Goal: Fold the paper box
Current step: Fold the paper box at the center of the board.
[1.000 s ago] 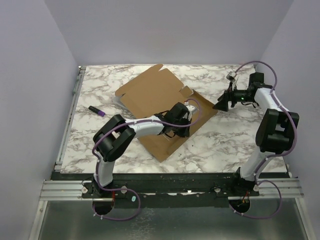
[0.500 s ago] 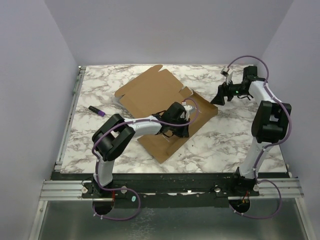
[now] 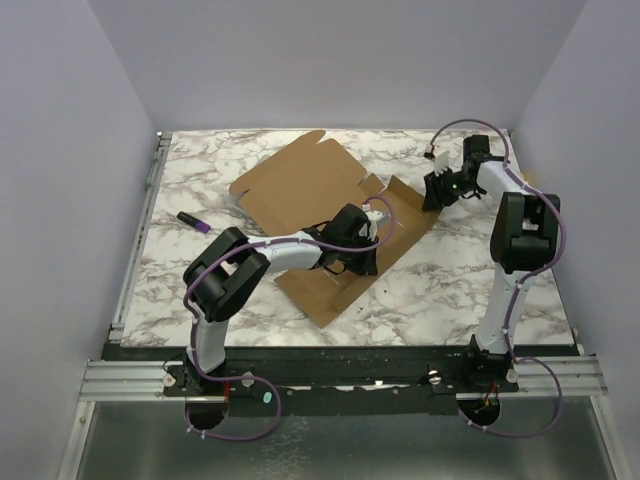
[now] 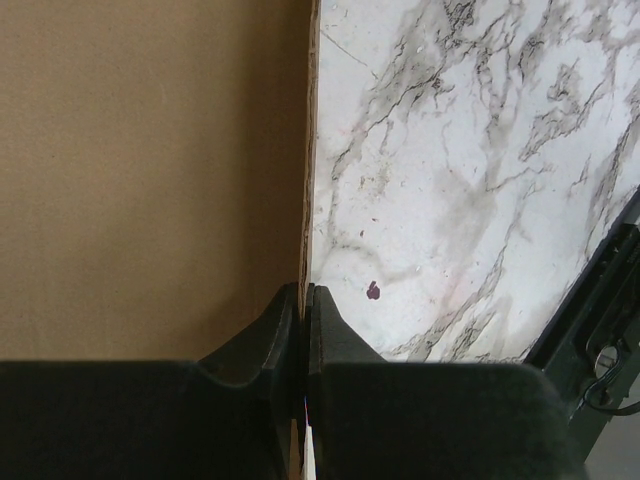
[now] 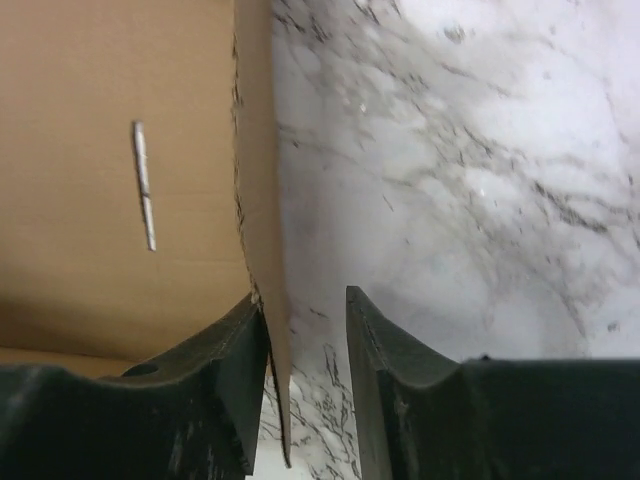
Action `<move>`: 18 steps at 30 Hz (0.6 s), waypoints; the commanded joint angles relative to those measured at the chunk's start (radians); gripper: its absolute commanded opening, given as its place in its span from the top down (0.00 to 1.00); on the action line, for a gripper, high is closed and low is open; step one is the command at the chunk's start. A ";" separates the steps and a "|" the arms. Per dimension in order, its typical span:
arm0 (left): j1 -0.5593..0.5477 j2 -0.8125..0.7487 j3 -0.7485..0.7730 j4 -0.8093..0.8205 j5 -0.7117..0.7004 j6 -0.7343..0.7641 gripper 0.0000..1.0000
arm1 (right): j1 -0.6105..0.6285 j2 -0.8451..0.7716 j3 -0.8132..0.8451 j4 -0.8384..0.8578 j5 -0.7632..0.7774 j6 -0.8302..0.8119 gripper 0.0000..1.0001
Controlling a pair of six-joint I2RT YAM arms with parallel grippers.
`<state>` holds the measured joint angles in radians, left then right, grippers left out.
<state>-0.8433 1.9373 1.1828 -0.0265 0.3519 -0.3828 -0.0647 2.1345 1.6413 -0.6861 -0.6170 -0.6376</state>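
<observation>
The paper box [image 3: 300, 185] lies as a flat brown cardboard sheet across the middle of the marble table [image 3: 450, 280]. My left gripper [image 3: 362, 240] rests on its near right part, shut on a thin cardboard edge [image 4: 308, 150] that runs straight between the closed jaws [image 4: 305, 300]. My right gripper [image 3: 432, 192] is at the sheet's right corner. In the right wrist view a raised flap [image 5: 262, 200] stands between the jaws [image 5: 305, 320], against the left finger [image 5: 235, 350] and with a gap to the right finger. A slit [image 5: 145, 185] shows in the panel.
A small purple marker [image 3: 193, 221] lies near the table's left edge. Walls close the table on three sides. A black rail [image 4: 600, 310] runs along the near edge.
My right arm has swung left to the box's right corner, and its jaws have narrowed around the flap. The left arm and the sheet have stayed put.
</observation>
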 commanded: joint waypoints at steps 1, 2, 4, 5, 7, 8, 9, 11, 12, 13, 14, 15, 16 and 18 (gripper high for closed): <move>0.011 -0.023 -0.036 -0.032 0.027 -0.023 0.99 | -0.009 -0.052 -0.068 0.099 0.119 0.070 0.62; 0.013 -0.022 -0.037 -0.032 0.030 -0.032 0.99 | -0.011 -0.065 -0.081 0.112 0.120 0.078 0.62; 0.014 -0.020 -0.036 -0.033 0.036 -0.048 1.00 | -0.014 -0.077 -0.090 0.120 0.112 0.092 0.61; 0.016 -0.019 -0.035 -0.032 0.037 -0.055 1.00 | -0.016 -0.080 -0.086 0.111 0.104 0.095 0.60; 0.019 -0.018 -0.035 -0.031 0.041 -0.069 1.00 | -0.016 -0.084 -0.076 0.093 0.076 0.099 0.54; 0.019 -0.018 -0.034 -0.030 0.044 -0.073 1.00 | -0.017 -0.092 -0.076 0.092 0.063 0.107 0.52; 0.022 -0.018 -0.034 -0.030 0.045 -0.077 1.00 | -0.017 -0.107 -0.079 0.095 0.053 0.115 0.49; 0.024 -0.020 -0.034 -0.029 0.048 -0.083 1.00 | -0.017 -0.146 -0.095 0.116 0.043 0.134 0.44; 0.025 -0.020 -0.033 -0.029 0.052 -0.085 1.00 | -0.018 -0.171 -0.106 0.125 0.037 0.141 0.43; 0.024 -0.020 -0.032 -0.028 0.055 -0.086 1.00 | -0.018 -0.194 -0.117 0.132 0.034 0.148 0.41; 0.025 -0.021 -0.032 -0.027 0.057 -0.087 1.00 | -0.019 -0.220 -0.127 0.136 0.028 0.155 0.39; 0.026 -0.021 -0.034 -0.027 0.058 -0.087 1.00 | -0.019 -0.245 -0.138 0.136 0.017 0.155 0.38; 0.026 -0.022 -0.034 -0.027 0.061 -0.087 1.00 | -0.020 -0.278 -0.149 0.135 0.006 0.155 0.37; 0.026 -0.023 -0.035 -0.026 0.063 -0.087 1.00 | -0.020 -0.331 -0.182 0.129 -0.028 0.148 0.36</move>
<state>-0.8238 1.9335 1.1698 -0.0242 0.3828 -0.4526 -0.0780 1.9255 1.5024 -0.5835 -0.5705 -0.5045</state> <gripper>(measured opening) 0.077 0.629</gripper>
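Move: Between the right hand's parted fingertips runs the box's short far-right end wall, its near corner right at them; its middle is about 5 cm to the left, 2 cm ahead and slightly lower. The small upright tab at its far end stands some 15 cm left and 6 cm ahead. The long near wall, pinched by the left hand, centres about 19 cm back and 13 cm left. From the left hand the end wall is roughly 22 cm ahead and 10 cm right. Easing about 1 cm to its right and 1 cm down beside the end wall, the right hand then lifts quickly, some 6 cm, up and clear of it. Its fingers spread from partly open to well over half, and the wrist turns roughly 10 degrees, mainly clockwise. The left hand stays put, still pinching the long wall's edge, and tilts only a few degrees. ##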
